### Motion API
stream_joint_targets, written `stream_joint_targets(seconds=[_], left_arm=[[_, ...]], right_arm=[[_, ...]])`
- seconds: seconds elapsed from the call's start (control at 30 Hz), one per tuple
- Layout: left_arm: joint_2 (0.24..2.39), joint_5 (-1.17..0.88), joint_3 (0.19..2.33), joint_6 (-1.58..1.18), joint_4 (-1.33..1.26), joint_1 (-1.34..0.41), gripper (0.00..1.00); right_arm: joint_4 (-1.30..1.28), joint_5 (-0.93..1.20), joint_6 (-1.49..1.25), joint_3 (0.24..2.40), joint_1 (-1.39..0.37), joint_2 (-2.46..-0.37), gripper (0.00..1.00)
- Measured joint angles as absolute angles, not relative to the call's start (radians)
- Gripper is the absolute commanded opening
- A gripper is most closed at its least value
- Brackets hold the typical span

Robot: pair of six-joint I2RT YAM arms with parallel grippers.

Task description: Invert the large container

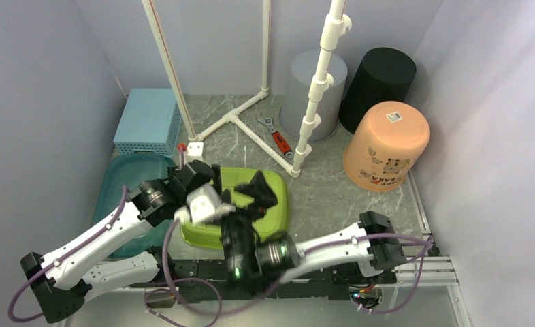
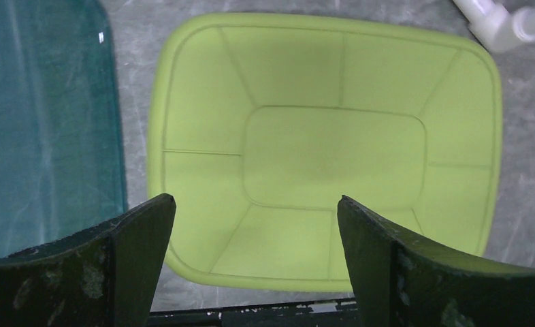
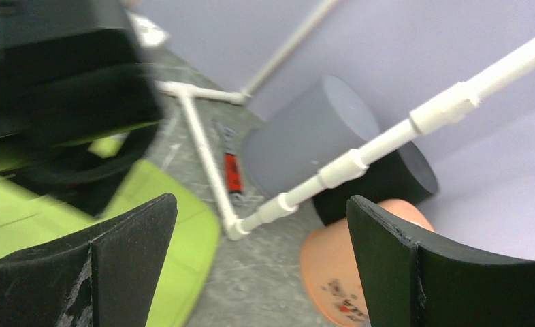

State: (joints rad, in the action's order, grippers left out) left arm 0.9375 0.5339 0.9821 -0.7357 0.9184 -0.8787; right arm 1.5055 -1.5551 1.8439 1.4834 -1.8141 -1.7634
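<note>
The large container (image 1: 268, 208) is a lime-green rectangular tub at the near middle of the table. In the top view it seems to lie with its open side up. The left wrist view looks down on the green tub (image 2: 333, 157), and my left gripper (image 2: 256, 201) hangs open above its near rim, holding nothing. From the top view the left gripper (image 1: 210, 185) is over the tub's left part. My right gripper (image 1: 252, 196) is over the tub's middle, also open and empty. In the right wrist view the right gripper (image 3: 262, 199) points past the tub's corner (image 3: 183, 252) toward the back right.
A teal tub (image 1: 125, 197) lies left of the green one, with a blue perforated box (image 1: 148, 122) behind it. A white pipe frame (image 1: 241, 126) and a red-handled wrench (image 1: 278, 139) lie behind. Grey (image 1: 314, 95), black (image 1: 380, 85) and orange (image 1: 387, 146) buckets stand upturned at the back right.
</note>
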Motion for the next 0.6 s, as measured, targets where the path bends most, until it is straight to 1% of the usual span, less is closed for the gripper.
stream_joint_targets(seconds=[0.03,0.2,0.3,0.47,0.6], left_arm=[[0.937,0.523,0.982,-0.723,0.918,-0.850,0.94],[0.932,0.384,0.979,-0.645,0.891,-0.603,0.94],[0.941,0.304,0.979,-0.598,0.870,-0.506,0.94],[0.987,0.197,0.982,-0.539,0.845,-0.421,0.94],[1.010,0.136,0.982,-0.512,0.821,-0.379,0.94]], right_arm=[[1.510,-1.555,1.871,1.490,-1.771,-1.763,1.00],[1.518,-1.555,1.965,1.528,-1.571,-1.763,1.00],[1.519,-1.555,1.973,1.528,-1.487,-1.763,1.00],[1.520,-1.555,1.972,1.525,-1.402,-1.763,1.00],[1.520,-1.555,1.992,1.517,-1.388,-1.763,0.99]])
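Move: The upturned green container lies below the left hand, its middle about 7 cm to the right, 4 cm back and 14 cm down. The teal container is roughly 31 cm to the left and level fore and aft; the blue basket is some 30 cm ahead and 29 cm left. From the right hand the green container is about 10 cm ahead, 12 cm left and 34 cm below, and the pipe's foot elbow about 27 cm ahead and 10 cm right. Send the empty right gripper forward about 14 cm and half as far to the right, high above the green container and towards the white pipe's foot, turning it clockwise some 25 degrees and easing to a stop. Meanwhile bring the left gripper left, then forward, away from the green container's middle, sinking slightly and tipping a little downward. Keep both open and touching nothing. ##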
